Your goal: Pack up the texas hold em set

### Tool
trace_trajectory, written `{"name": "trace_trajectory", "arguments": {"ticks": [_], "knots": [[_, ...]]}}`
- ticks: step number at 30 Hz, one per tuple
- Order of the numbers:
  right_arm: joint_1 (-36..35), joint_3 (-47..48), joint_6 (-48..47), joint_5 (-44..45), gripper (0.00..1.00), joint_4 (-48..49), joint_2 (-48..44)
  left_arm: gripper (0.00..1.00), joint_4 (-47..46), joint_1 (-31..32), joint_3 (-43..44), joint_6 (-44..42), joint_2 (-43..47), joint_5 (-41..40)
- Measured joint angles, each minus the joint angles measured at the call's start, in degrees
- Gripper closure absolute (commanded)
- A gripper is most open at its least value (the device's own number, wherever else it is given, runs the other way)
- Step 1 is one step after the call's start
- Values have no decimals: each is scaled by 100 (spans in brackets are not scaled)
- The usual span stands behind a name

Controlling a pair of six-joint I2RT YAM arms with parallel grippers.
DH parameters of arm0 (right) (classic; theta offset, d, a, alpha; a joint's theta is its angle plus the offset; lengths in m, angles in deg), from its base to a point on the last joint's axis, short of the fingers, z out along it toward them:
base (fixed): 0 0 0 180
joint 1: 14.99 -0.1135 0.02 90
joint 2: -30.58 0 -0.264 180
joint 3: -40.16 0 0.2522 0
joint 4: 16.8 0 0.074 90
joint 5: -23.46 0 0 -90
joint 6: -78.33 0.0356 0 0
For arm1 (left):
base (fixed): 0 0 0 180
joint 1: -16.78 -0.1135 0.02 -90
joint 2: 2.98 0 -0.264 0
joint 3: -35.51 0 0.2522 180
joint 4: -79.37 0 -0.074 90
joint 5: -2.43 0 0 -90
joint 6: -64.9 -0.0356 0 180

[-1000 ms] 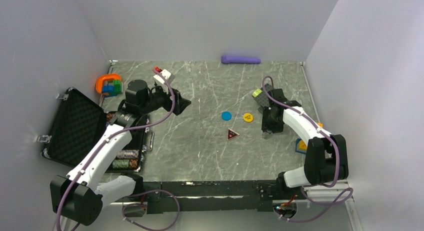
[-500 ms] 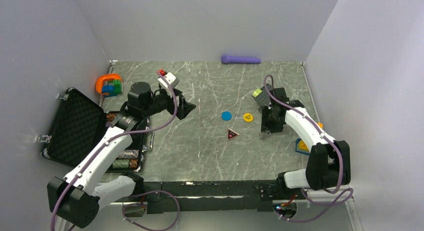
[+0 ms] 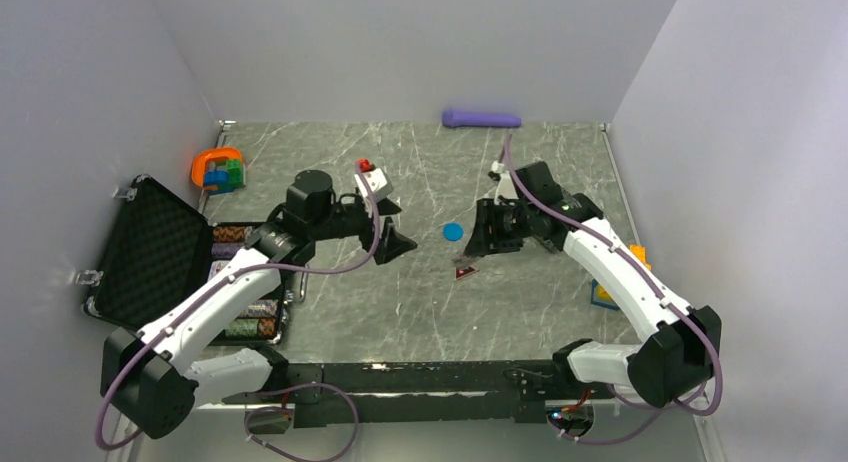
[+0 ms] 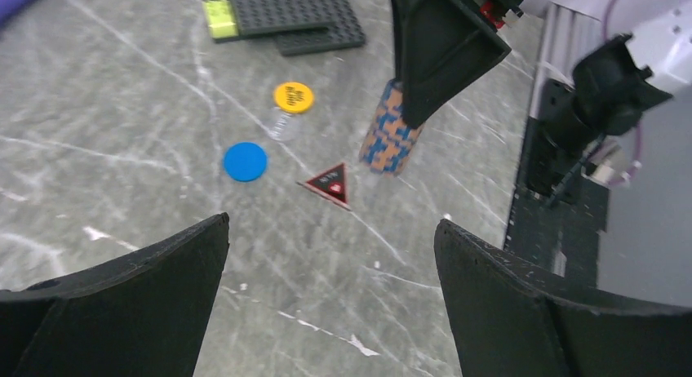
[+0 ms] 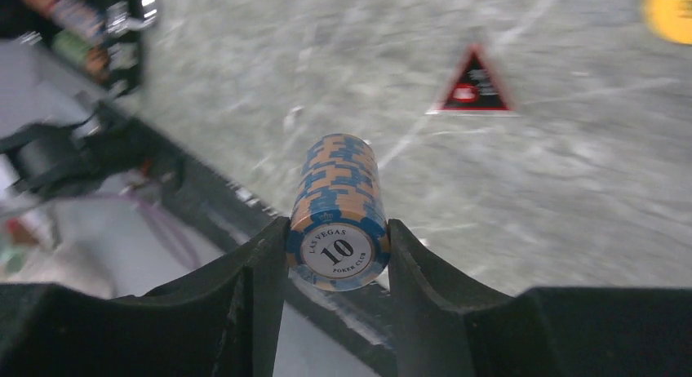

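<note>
In the right wrist view my right gripper (image 5: 337, 230) is shut on a blue-and-orange striped poker chip stack (image 5: 339, 210), held off the table upright. The left wrist view shows that stack (image 4: 390, 136) hanging above the dark red triangle (image 4: 330, 183), with the blue disc (image 4: 245, 161) and the yellow disc (image 4: 294, 97) beyond it. My left gripper (image 4: 330, 230) is wide open and holds nothing, facing these pieces. From above, the left gripper (image 3: 395, 244) and the right gripper (image 3: 474, 242) face each other mid-table. The open black case (image 3: 150, 252) lies far left with chip stacks (image 3: 248, 319) in it.
A purple cylinder (image 3: 481, 118) lies at the back edge. The orange ring toy (image 3: 218, 169) sits at back left. Black studded plates (image 4: 281, 10) lie behind the discs. A yellow and blue piece (image 3: 603, 292) lies near the right wall.
My right arm has swung left to mid-table with the chip stack in its grip. My left arm has moved right toward it, and its jaws have opened fully.
</note>
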Motion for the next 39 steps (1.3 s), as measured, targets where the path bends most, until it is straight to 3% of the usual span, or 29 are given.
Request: {"name": "trace_trajectory", "arguments": {"ticks": [8, 24, 33, 39], "knots": [[-535, 0, 533, -1377, 100, 658, 46, 1, 306, 531, 31, -151, -619, 544], [-1045, 63, 756, -1797, 100, 951, 155, 3, 605, 986, 188, -247, -1045, 682], [-1180, 170, 796, -1790, 100, 1027, 173, 31, 468, 1204, 188, -225, -1071, 299], [-1182, 181, 798, -1725, 100, 1078, 201, 63, 404, 1250, 188, -210, -1071, 203]]}}
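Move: The poker chip stack, still in the right fingers, has its middle about 16 cm right of the left gripper, level with it ahead and some 11 cm lower. From the right hand, the waiting left gripper is about 18 cm left, 1 cm ahead and 9 cm up. Roughly 15 cm below the right hand lie the triangle marker, 3 cm ahead and 1 cm left, the blue disc, 12 cm ahead and 4 cm left, and the yellow disc, 11 cm ahead and 6 cm right. The chip stack, still pinched, is carried about 10 cm left, also back and up, as the right hand swings its fingertips left and less steeply down. The left hand comes open to meet it, going down, right and back about 6 cm each way with a clockwise turn, then closes its fingers about halfway around the free end while both hands nearly stand still. ##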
